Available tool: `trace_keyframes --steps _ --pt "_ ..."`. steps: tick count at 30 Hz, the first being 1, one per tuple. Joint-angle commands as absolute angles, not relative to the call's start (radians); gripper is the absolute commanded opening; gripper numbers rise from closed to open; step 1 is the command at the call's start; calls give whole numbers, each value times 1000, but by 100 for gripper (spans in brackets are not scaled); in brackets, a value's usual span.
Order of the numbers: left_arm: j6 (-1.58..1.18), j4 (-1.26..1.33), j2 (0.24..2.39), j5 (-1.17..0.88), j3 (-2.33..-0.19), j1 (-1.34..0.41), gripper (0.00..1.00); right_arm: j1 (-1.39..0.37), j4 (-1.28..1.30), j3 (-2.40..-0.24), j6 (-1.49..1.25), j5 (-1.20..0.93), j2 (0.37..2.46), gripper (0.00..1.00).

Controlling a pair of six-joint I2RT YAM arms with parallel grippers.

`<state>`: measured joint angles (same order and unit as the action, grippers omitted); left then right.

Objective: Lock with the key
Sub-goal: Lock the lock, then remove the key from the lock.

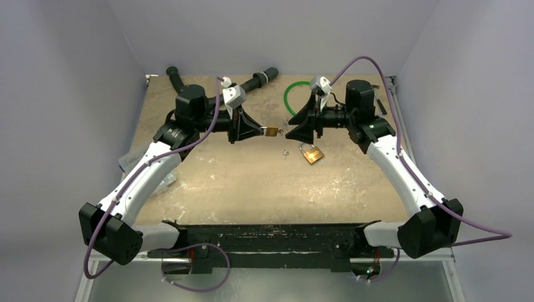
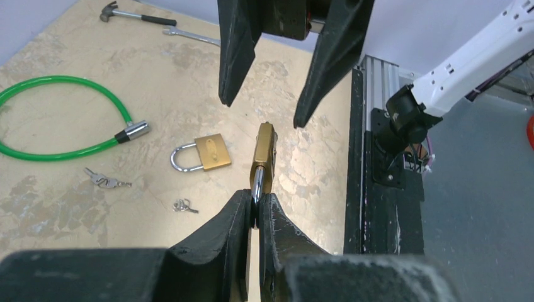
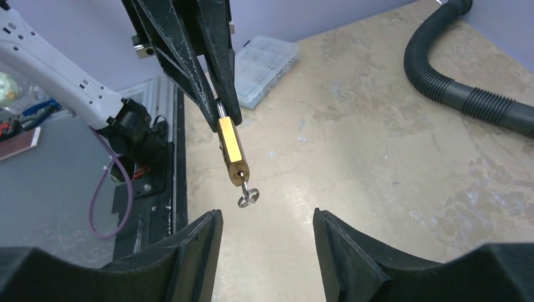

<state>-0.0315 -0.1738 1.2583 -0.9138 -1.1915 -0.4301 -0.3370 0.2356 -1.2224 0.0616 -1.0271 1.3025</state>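
The lock (image 2: 264, 157), a small brass padlock, hangs in the air above the table. My left gripper (image 2: 259, 204) is shut on its silver shackle. In the right wrist view the lock (image 3: 233, 150) points its keyhole end at me. The key (image 3: 247, 195) sticks out of that keyhole, with a small wire ring on its end. My right gripper (image 3: 266, 217) faces the key with its jaws open and apart from it; nothing sits between them. From above, the lock (image 1: 271, 131) spans the small gap between the left gripper (image 1: 261, 131) and the right gripper (image 1: 288, 133).
A second brass padlock (image 2: 211, 151) lies on the table below, with loose keys (image 2: 107, 181) and a small key ring (image 2: 183, 205) beside it. A green cable loop (image 2: 38, 119), a hammer (image 2: 129, 12) and a wrench (image 2: 192, 36) lie farther off. A black hose (image 3: 466, 94) and a clear plastic box (image 3: 264, 60) are near the table's edges.
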Motion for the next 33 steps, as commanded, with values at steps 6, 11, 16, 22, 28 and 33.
trace_keyframes --steps 6,11,16,22,28,33 --pt "68 -218 1255 -1012 -1263 -428 0 -338 351 -1301 202 -1089 1303 55" --pt "60 -218 1264 -1014 -1267 -431 0 -371 347 -1327 190 -1107 1327 48" --pt "56 -212 1262 -1005 -1263 -436 0 -400 359 -1321 204 -1111 1321 44" --pt "53 -207 1264 -1002 -1259 -439 0 -423 362 -1318 211 -1106 1322 29" --pt "60 -213 1263 -991 -1258 -437 0 -423 387 -1311 226 -1096 1321 11" --pt "65 -216 1257 -983 -1259 -433 0 -420 458 -1323 284 -1101 1323 0"
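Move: The key, standing out of the held padlock's keyhole, is about 1 cm back and 2 cm left of my open right hand, level with it; the held padlock's body sits some 3 cm beyond the key, to the left. Roughly 30 cm below lie the loose keys, 4 cm ahead and 1 cm right, and the spare padlock, 4 cm ahead and 10 cm right. From my left hand the key is about 5 cm right, 1 cm below. I bring my right hand back and left to the key, about 3 cm back and 2 cm left, starting back and then coming in leftward, while it yaws some 10 degrees counter-clockwise. Its fingers close from wide to almost shut and pinch the key's bow. My left hand keeps its grip on the shackle, shifts the padlock about 1 cm back early on with a slight clockwise turn, then holds still. ##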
